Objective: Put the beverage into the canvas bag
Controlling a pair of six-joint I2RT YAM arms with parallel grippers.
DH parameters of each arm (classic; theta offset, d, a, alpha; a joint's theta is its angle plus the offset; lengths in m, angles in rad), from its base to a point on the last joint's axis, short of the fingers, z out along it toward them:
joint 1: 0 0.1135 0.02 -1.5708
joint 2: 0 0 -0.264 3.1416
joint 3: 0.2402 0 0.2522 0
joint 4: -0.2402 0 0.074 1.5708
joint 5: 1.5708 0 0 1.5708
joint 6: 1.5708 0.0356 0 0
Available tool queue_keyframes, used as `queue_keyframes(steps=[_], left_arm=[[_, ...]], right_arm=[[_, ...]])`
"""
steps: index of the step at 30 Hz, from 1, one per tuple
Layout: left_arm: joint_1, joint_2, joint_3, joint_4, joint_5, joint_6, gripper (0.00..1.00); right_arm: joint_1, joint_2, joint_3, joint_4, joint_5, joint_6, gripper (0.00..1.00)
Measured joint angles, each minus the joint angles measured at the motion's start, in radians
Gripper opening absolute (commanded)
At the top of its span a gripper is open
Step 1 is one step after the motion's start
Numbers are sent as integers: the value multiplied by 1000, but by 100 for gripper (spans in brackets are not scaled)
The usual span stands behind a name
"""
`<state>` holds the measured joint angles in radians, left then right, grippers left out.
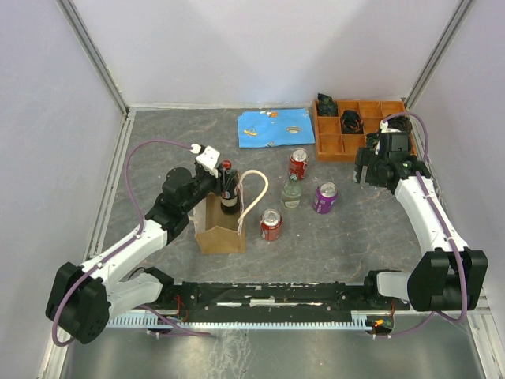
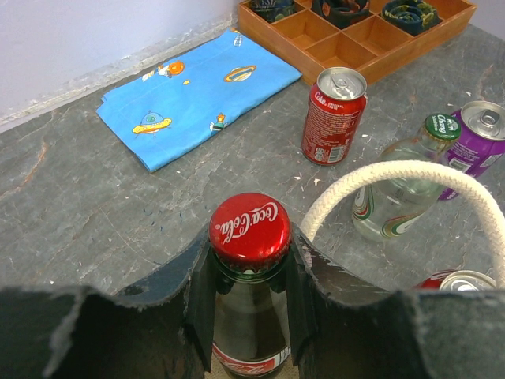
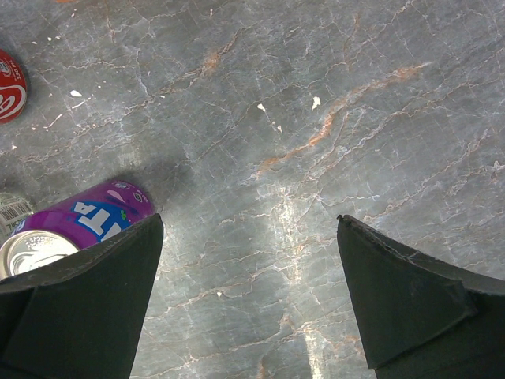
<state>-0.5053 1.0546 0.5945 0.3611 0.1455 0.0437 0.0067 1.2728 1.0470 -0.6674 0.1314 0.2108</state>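
The beverage, a cola glass bottle with a red cap, stands upright in my left gripper, whose jaws are shut on its neck just under the cap. It hangs inside the open canvas bag, a tan tote with a cream rope handle. The bottle's base is below the bag's mouth, and how deep it reaches is hidden. My right gripper hovers open over bare table, right of the cans, holding nothing.
Right of the bag stand two red cans, a clear green-capped bottle and a purple can. A blue cloth and a wooden compartment tray lie at the back. Walls enclose the table.
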Motion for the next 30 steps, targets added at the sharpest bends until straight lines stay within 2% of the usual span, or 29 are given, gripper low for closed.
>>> queue_keyframes(steps=[14,16,17,19,22,26,30], left_arm=[[5,46,-3,73,-36,-2,4],[5,47,-10,83,-39,-2,16],[5,47,-15,90,-40,-3,26],[5,47,-24,105,-40,-10,53],[5,46,-29,122,-44,-18,78],[5,19,-29,171,-51,-29,93],[5,-4,-29,186,-58,-29,95]], right_arm=[[0,6,5,0,0,1,99],[0,6,6,0,0,1,99],[0,6,6,0,0,1,99],[0,6,8,0,0,1,99],[0,8,11,-1,-1,1,99],[0,21,14,0,-6,4,99],[0,35,16,0,-19,10,99]])
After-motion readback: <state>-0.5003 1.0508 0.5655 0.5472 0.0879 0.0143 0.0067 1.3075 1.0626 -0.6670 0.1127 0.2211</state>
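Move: The left hand still holds the cola bottle by the neck inside the canvas bag; the bag's middle lies about 6 cm back, 2 cm left and 13 cm below. The near red can is about 13 cm right and 9 cm back, the clear bottle 20 cm right and 1 cm ahead, both some 13 cm lower. From the idle right hand, the bag is roughly 47 cm left, 11 cm back and 6 cm down. The left hand eases about 1 cm forward, opens wide off the bottle's neck and rises some 3 cm. ##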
